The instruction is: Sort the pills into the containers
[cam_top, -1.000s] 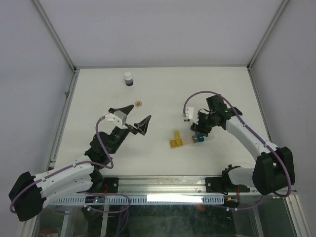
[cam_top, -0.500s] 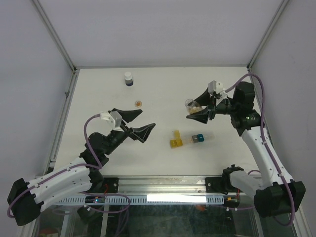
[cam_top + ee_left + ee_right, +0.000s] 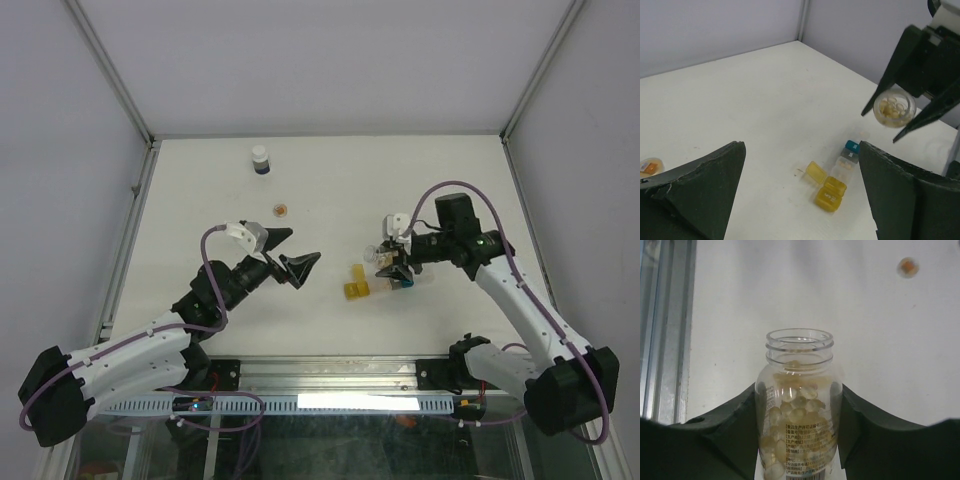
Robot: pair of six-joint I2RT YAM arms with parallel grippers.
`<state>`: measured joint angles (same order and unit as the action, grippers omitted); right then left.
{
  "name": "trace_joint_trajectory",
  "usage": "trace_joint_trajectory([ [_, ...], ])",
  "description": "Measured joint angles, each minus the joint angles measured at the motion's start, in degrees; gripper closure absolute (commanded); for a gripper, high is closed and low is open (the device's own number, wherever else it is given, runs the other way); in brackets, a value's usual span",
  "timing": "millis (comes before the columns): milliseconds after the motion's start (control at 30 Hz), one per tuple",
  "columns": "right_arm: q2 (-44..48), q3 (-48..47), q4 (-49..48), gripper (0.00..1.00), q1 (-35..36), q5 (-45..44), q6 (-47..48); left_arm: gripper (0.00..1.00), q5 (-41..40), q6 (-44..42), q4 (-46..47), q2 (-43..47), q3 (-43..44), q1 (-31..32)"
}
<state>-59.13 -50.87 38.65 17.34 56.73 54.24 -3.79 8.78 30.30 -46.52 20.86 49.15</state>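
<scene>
The containers lie in a short row on the white table: a yellow one [image 3: 355, 290] [image 3: 830, 193] with its lid open, clear ones [image 3: 844, 166] and a teal one [image 3: 404, 282] [image 3: 852, 146]. Something pale shows inside one clear box. My right gripper [image 3: 392, 262] [image 3: 799, 396] is shut on a clear open-mouthed bottle [image 3: 381, 252] [image 3: 799, 405] [image 3: 895, 107] full of pale yellow pills [image 3: 800, 402]. It holds the bottle tipped on its side well above the row. My left gripper [image 3: 292, 250] [image 3: 801, 148] hangs wide open left of the containers, holding nothing.
A small white bottle with a dark blue band [image 3: 260, 160] stands near the far edge of the table. A small orange disc [image 3: 281, 209] [image 3: 649, 165] [image 3: 908, 267] lies near it. Metal frame rails [image 3: 130, 215] run along the table's sides.
The right arm lifted the bottle up and away from the containers, then brought it back down over them. The left gripper shifted slightly right toward the row, staying open.
</scene>
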Motion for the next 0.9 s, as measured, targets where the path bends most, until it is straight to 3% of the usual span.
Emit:
trace_joint_trajectory([
  [400,-10.1,2.5,4.5,0.94,9.6,-18.7,4.5,0.01,-10.1,-3.0,-1.9,1.1,0.0,0.0],
  [900,-19.0,2.7,3.5,0.93,13.7,-31.7,2.8,0.01,-17.2,-4.4,-3.8,3.3,-0.2,0.0],
])
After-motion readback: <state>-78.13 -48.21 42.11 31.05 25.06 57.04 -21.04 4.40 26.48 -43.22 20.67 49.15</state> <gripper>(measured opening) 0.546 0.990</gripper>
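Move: The right gripper already holds the pill bottle; the two joined yellow containers lie about 4 cm to its left, 1 cm back and some 20 cm below. The loose yellow piece lies 4 cm farther out than them, the clear container about 6 cm to their right and the teal one some 12 cm to their right. From the empty left gripper the yellow containers are about 14 cm right, roughly level fore and aft; the round cap is some 20 cm ahead, 6 cm left; both 23 cm lower. Lower the right gripper some 14 cm towards the yellow containers, keeping its hold on the bottle, and tip the fingers down about 35 degrees so the bottle's mouth points steeply down at them; let the hand drift slightly right. Meanwhile swing the open left gripper about 5 cm left and a little forward, away from the containers, turning it counter-clockwise. ##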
